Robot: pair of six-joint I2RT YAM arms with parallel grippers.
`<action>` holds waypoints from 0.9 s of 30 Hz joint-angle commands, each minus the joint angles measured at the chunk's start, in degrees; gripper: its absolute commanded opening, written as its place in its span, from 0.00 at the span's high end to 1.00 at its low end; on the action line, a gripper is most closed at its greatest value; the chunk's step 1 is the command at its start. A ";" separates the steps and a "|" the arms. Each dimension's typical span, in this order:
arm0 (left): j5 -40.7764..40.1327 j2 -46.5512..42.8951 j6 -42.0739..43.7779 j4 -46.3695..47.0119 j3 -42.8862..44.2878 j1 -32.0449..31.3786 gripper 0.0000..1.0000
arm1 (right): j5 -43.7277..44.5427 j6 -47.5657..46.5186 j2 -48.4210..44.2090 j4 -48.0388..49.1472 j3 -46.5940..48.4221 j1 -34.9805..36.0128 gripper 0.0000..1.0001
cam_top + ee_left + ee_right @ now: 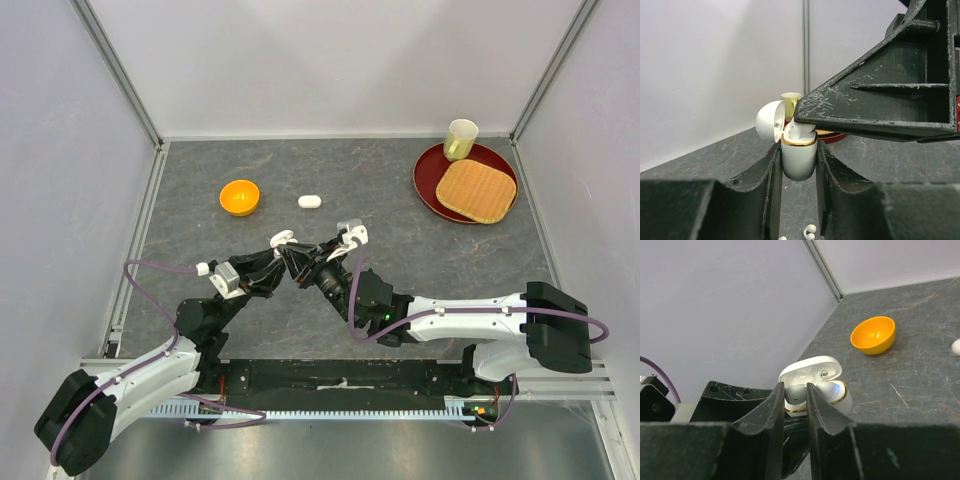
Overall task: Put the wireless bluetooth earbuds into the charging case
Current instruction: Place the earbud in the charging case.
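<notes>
My left gripper is shut on the body of the white charging case, which has a gold rim and stands upright with its lid open. From above, my right gripper is shut on a white earbud, held at the case's mouth in the left slot. A second earbud sits in the other slot beside a blue light. Two loose earbuds lie on the table under the case. In the top view the left gripper and right gripper meet mid-table.
An orange bowl sits at the back left, with a small white oval case to its right. At the back right a red plate carries a woven mat and a pale cup. Walls enclose three sides.
</notes>
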 commanded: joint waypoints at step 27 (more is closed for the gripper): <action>-2.62 -1.48 0.40 -2.96 1.30 0.10 0.98 | 6.29 3.04 -5.91 -39.95 23.50 -5.60 0.16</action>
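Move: The charging case, held open in the left fingers, is right at the right hand's pinched earbud, its middle about 1 cm ahead and 2 cm below. Loose earbuds lie on the table roughly 9 cm ahead, 5 cm right; the white oblong box about 25 cm ahead, 4 cm right; the orange bowl about 25 cm ahead, 12 cm left, all some 20 cm below. From the left hand the case is about 1 cm ahead, 1 cm right and 1 cm up. Letting go of the earbud at the case's well, the right fingers open wide and the hand lifts off, slowly at first, then quickly, about 9 cm up and clear of the case. Near the top it veers some 3 cm to the right and a little forward. The left fingers keep the case gripped and nearly still. ##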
